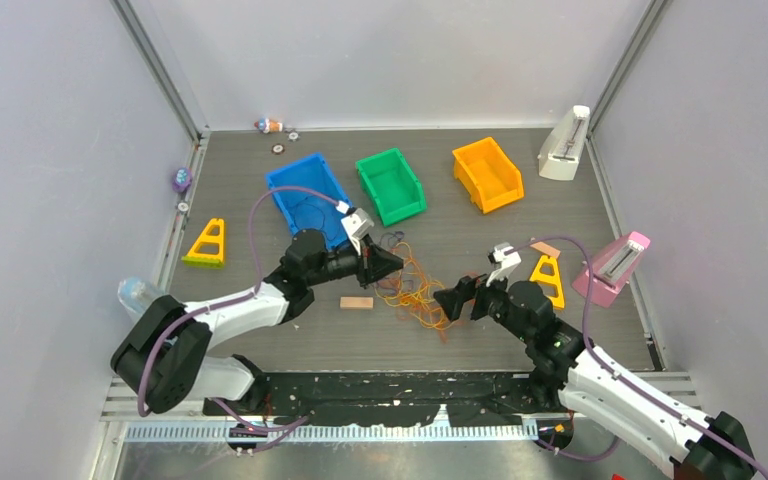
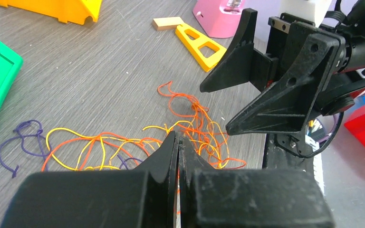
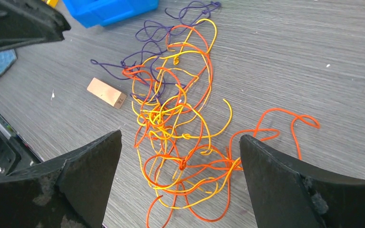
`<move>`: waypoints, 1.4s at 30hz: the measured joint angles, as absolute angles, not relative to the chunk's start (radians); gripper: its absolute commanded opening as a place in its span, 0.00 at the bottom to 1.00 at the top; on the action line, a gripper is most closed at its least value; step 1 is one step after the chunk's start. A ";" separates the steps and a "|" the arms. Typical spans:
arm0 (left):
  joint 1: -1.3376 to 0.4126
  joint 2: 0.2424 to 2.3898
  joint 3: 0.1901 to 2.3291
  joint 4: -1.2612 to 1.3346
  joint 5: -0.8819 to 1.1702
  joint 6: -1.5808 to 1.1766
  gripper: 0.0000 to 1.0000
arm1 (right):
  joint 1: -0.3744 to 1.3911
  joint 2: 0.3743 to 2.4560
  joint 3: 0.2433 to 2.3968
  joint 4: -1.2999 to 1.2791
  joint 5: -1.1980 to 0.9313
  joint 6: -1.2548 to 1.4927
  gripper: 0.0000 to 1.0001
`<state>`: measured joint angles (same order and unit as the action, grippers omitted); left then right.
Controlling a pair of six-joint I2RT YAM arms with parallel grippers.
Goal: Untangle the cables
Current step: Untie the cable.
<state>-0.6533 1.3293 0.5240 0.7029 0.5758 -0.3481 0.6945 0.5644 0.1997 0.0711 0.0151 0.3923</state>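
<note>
The cables (image 1: 415, 290) lie as a loose tangle of orange, yellow and purple strands on the grey table between the two arms. They also show in the left wrist view (image 2: 100, 147) and the right wrist view (image 3: 180, 128). My left gripper (image 1: 392, 263) is at the tangle's left edge with its jaws pressed together (image 2: 178, 140). Orange strands lie beyond its tip and a bit of orange shows in the slit. My right gripper (image 1: 457, 297) is open wide and empty, just above the tangle's right side (image 3: 180, 135). It also shows in the left wrist view (image 2: 215, 109).
A small wooden block (image 1: 356, 302) lies left of the tangle. Blue (image 1: 305, 195), green (image 1: 390, 185) and orange (image 1: 487, 175) bins stand behind. Yellow triangles (image 1: 207, 243) (image 1: 548, 278), a pink stand (image 1: 615, 265) and a white stand (image 1: 565, 145) sit at the sides.
</note>
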 measured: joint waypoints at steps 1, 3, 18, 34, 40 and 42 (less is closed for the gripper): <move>-0.658 1.325 0.524 0.694 0.571 -0.335 0.00 | 0.694 0.560 0.195 0.070 0.025 0.406 0.98; -0.675 1.315 0.524 0.664 0.553 -0.303 0.00 | 0.694 0.559 0.186 0.068 0.039 0.434 0.96; -0.773 1.280 0.557 0.465 0.452 -0.140 0.00 | 0.695 0.704 0.189 0.055 0.094 0.448 0.95; -0.780 1.090 0.568 0.369 0.356 -0.232 0.00 | 0.695 0.736 0.166 0.263 0.032 0.421 0.95; -0.783 1.086 0.699 0.249 0.332 -0.294 0.00 | 0.695 0.682 0.166 0.303 0.033 0.395 0.95; -0.785 1.087 0.744 0.212 0.324 -0.304 0.00 | 0.695 0.673 0.166 0.316 0.037 0.380 0.95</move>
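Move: The tangled cables lie spread on the table under the shut left fingertips, their middle about 5 cm back, 4 cm to the right and 15 cm below. Of that hand, the small wooden block is some 10 cm left and 9 cm back, and the green box about 17 cm ahead and 2 cm left. From the open right hand, the cables' middle is roughly 7 cm left, 3 cm ahead and 9 cm below, with the block about 21 cm left and 2 cm back. The right hand, its fingers staying wide open, dips about 4 cm towards the table beside the cables, easing slightly right, then turns back up some 5 cm with a little travel left and forward, to finish just above its starting height. The left hand, fingers still shut and empty, first eases about 2 cm back and down with a tilt of some 10 degrees, then climbs about 9 cm away from the cables. ##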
